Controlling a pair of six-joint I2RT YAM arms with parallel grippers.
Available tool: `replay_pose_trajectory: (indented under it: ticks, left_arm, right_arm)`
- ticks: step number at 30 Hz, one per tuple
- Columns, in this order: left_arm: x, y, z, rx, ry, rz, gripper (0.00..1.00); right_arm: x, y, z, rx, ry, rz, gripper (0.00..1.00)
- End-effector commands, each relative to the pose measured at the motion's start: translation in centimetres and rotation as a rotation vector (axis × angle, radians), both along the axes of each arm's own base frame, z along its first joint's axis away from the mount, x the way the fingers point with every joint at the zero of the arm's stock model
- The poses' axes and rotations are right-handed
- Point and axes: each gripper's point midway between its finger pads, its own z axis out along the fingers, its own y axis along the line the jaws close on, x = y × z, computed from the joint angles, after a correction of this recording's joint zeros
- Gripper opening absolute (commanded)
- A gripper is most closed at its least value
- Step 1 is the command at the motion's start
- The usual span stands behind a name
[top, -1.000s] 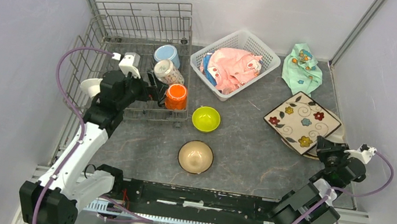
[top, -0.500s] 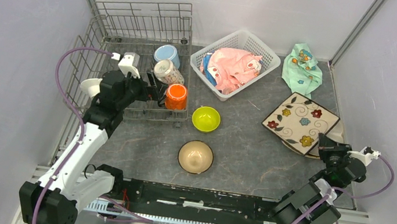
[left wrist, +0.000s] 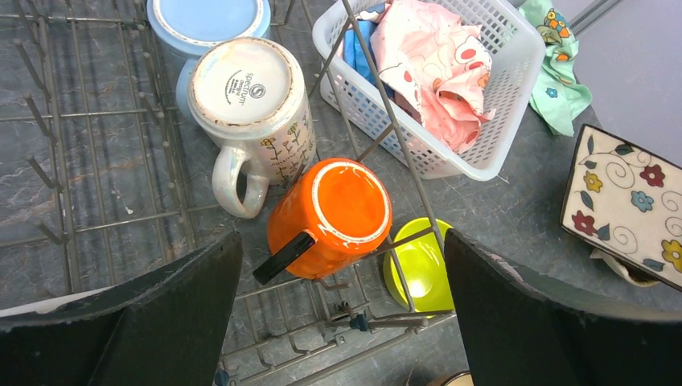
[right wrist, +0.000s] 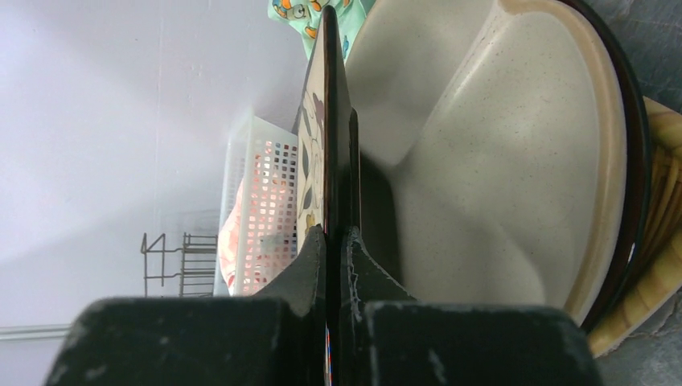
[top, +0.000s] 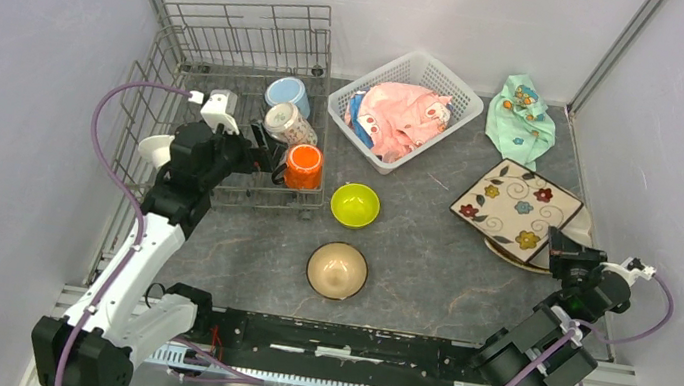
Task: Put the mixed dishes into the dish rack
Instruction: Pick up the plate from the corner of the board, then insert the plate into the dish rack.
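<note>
The dish rack (top: 239, 37) stands at the back left and holds three upturned mugs: light-blue (top: 288, 94), white patterned (top: 289, 125) and orange (top: 303, 166). My left gripper (top: 262, 157) hangs open over the rack floor beside the orange mug (left wrist: 338, 213), touching nothing. A lime-green bowl (top: 354, 205) and a tan bowl (top: 337, 270) sit on the table. My right gripper (right wrist: 336, 233) is shut on the near corner of the flowered square plate (top: 516, 205), seen edge-on (right wrist: 328, 121) and tilted up off the cream divided plate (right wrist: 482, 161).
A white lattice basket (top: 453, 93) with a pink cloth (top: 399, 115) stands behind the bowls. A mint-green cloth (top: 522, 117) lies at the back right. A white dish edge (top: 154, 149) shows in the rack beside my left arm. A wicker basket lies under the cream plate.
My right gripper has closed on the square plate's corner, and the plate has tipped up and shifted slightly left. The left arm has not moved.
</note>
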Motion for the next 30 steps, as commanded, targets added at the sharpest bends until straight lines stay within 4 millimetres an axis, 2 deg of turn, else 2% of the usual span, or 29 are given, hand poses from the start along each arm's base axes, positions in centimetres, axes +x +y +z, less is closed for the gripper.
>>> replay_pose_trajectory:
  ticks: [1, 13, 18, 26, 30]
  left_arm:
    - [0.1, 0.3, 1.4, 0.013, -0.057, 0.014, 1.00]
    - [0.4, 0.6, 1.1, 0.019, -0.039, 0.035, 1.00]
    - [0.3, 0.2, 1.6, 0.006, -0.043, 0.014, 1.00]
    - [0.4, -1.9, 4.8, -0.041, -0.087, -0.096, 1.00]
    - [0.2, -4.5, 5.9, -0.002, -0.125, -0.226, 1.00]
  right_arm:
    - [1.1, 0.1, 8.1, -0.068, -0.243, 0.056, 0.00]
    - [1.1, 1.1, 10.2, -0.043, -0.302, 0.090, 0.00]
    - [1.4, 2.0, 11.8, -0.041, -0.337, 0.116, 0.00]
    - [2.7, 4.2, 14.8, -0.009, -0.371, 0.169, 0.00]
    - [3.6, 6.5, 16.1, 0.032, -0.396, 0.231, 0.00]
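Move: The square flowered plate is already gripped by its near right edge in the right hand, its middle about 7 cm left and 4 cm ahead at the same height. The dish rack's middle lies about 62 cm left of this hand and 15 cm ahead; the white dish is some 6 cm below, 4 cm ahead and 1 cm right; the green cloth is 25 cm ahead and 4 cm left. The flowered plate is about 44 cm right of the left hand, level with it fore and aft, some 10 cm lower. The flowered plate, still pinched by its edge in the shut right fingers, is raised slowly, then faster, about 7 cm off the white dish and, from midway, also carried some 5 cm left and 3 cm forward towards the rack, the wrist tipping up and turning counter-clockwise by roughly 10 degrees each. Late on, the empty, open left hand lifts about 2 cm and drifts right. ##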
